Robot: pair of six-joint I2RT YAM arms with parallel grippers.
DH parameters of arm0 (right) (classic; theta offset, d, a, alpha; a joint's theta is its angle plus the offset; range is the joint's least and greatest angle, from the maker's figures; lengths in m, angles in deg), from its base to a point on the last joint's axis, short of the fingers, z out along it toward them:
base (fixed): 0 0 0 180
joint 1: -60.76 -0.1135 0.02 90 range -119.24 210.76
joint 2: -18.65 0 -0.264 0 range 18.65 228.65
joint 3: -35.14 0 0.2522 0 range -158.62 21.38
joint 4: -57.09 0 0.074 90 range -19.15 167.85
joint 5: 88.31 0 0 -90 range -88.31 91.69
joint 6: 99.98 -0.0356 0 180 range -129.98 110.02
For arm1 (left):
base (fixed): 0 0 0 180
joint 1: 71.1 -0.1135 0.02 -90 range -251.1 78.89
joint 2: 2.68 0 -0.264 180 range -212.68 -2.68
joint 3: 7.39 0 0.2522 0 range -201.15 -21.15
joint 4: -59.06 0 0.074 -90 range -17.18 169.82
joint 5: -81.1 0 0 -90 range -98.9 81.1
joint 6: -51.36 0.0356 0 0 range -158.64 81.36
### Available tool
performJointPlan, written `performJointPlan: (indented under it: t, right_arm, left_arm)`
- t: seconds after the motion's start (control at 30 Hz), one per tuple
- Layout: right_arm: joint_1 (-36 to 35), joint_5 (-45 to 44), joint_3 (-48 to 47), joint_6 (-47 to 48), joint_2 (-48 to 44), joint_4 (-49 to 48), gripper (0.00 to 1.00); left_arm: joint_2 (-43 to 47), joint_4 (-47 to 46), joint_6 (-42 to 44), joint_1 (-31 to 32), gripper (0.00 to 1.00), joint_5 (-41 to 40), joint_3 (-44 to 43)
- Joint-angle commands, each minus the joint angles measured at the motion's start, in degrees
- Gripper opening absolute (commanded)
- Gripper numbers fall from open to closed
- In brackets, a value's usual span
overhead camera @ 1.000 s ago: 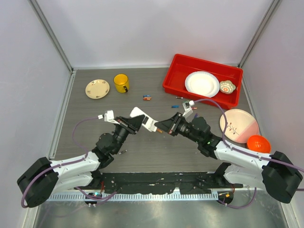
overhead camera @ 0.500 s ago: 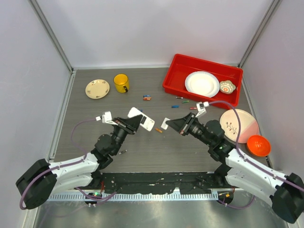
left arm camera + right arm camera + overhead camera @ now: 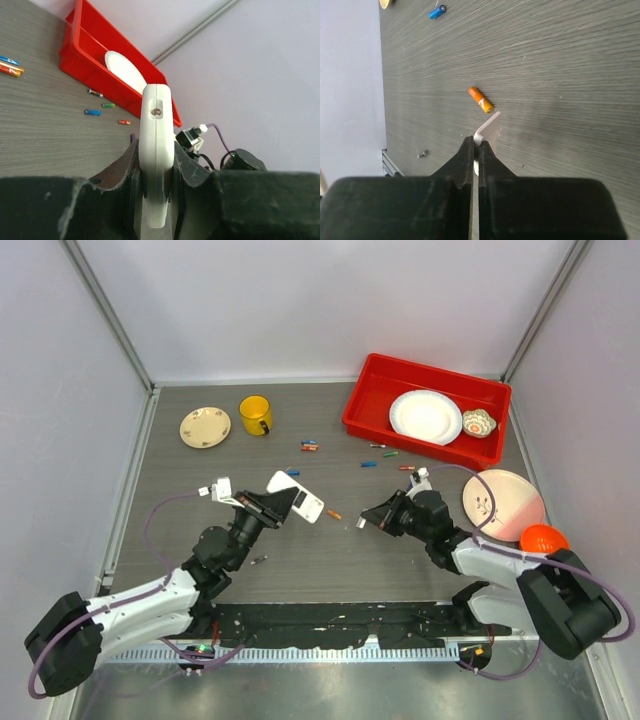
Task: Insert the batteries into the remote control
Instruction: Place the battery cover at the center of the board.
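My left gripper [image 3: 275, 502] is shut on the remote control [image 3: 296, 496], a flat white handset held edge-on above the table. In the left wrist view the remote control [image 3: 156, 115] stands between both fingers of the gripper [image 3: 156, 147]. My right gripper [image 3: 366, 520] is low over the table, shut on a thin white cover piece [image 3: 490, 129] that pokes past its tips [image 3: 475, 142]. An orange battery [image 3: 481, 99] lies just beyond the piece. Other batteries [image 3: 309, 446] are scattered farther back, some near the red bin [image 3: 381, 447]. A blue battery [image 3: 438, 11] lies far ahead.
A red bin [image 3: 365, 400] at the back right holds a white plate [image 3: 425, 416] and a small patterned bowl [image 3: 479, 422]. A yellow mug [image 3: 255, 415] and small plate [image 3: 205, 426] sit back left. A pink-white plate [image 3: 503, 502] and orange bowl [image 3: 543, 539] lie right. A small grey battery [image 3: 258, 560] lies near the left arm.
The right gripper has drawn away from the remote to the right and come down to the table, the white cover piece in its jaws. The left gripper still holds the remote, shifted slightly left.
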Motion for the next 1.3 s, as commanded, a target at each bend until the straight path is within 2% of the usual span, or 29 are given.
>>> performJointPlan:
  t: [0.0, 0.13, 0.4, 0.6, 0.87, 1.0, 1.1, 1.27]
  right_arm:
    - [1.59, 1.41, -1.25, 2.53, 4.97, -8.54, 0.01]
    - [2.82, 1.76, -0.47, 3.23, 8.15, -9.15, 0.01]
    - [3.43, 1.15, 2.08, 3.32, 11.06, -9.07, 0.01]
    - [3.7, 0.27, 3.23, 3.67, 9.21, -6.08, 0.2]
    - [3.79, -0.44, 4.02, 4.2, 6.05, -2.3, 0.33]
    - [3.87, -1.23, 3.32, 4.46, 0.01, 1.47, 0.53]
    - [3.78, -2.54, 1.04, 6.04, -7.89, 8.4, 0.62]
    - [3.7, -3.78, -6.78, 12.63, -17.85, 22.91, 0.64]
  left_arm:
    - [3.27, 1.88, -1.09, -0.04, 0.0, 2.41, -0.91]
    - [6.43, 3.02, -1.09, -0.04, 0.0, 1.27, 0.24]
    - [6.61, 3.11, -1.09, 0.05, 0.0, 1.09, 1.03]
    - [6.08, 2.67, -1.01, 0.05, 0.0, 1.18, 0.86]
    - [5.73, 2.76, -1.01, -0.04, 0.0, 1.27, 0.77]
    - [6.17, 3.72, -1.09, 0.05, 0.0, 1.09, 0.6]
    - [7.14, 5.3, -1.01, -0.04, 0.0, 0.56, 0.42]
    - [6.97, 7.94, -1.62, -0.04, 0.0, 0.65, -0.11]
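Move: I already hold the battery cover in my right hand. The bare centre of the board, where it goes, is almost straight beneath that hand, about 7 cm down and 1 cm to the right. The orange battery lies some 6 cm to the hand's left and 3 cm ahead, and a blue battery about 14 cm ahead and 2 cm right, both on the board. From my left hand the spot is some 17 cm right, 1 cm back and about 21 cm below. I lower the battery cover with my right hand by about 6 cm onto the bare board, drifting some 2 cm to the right. My fingers begin to part before the lowest point and open wide, letting go of the cover, and I lift the empty hand straight back up by about 6 cm. My left hand keeps the remote gripped in the air. ##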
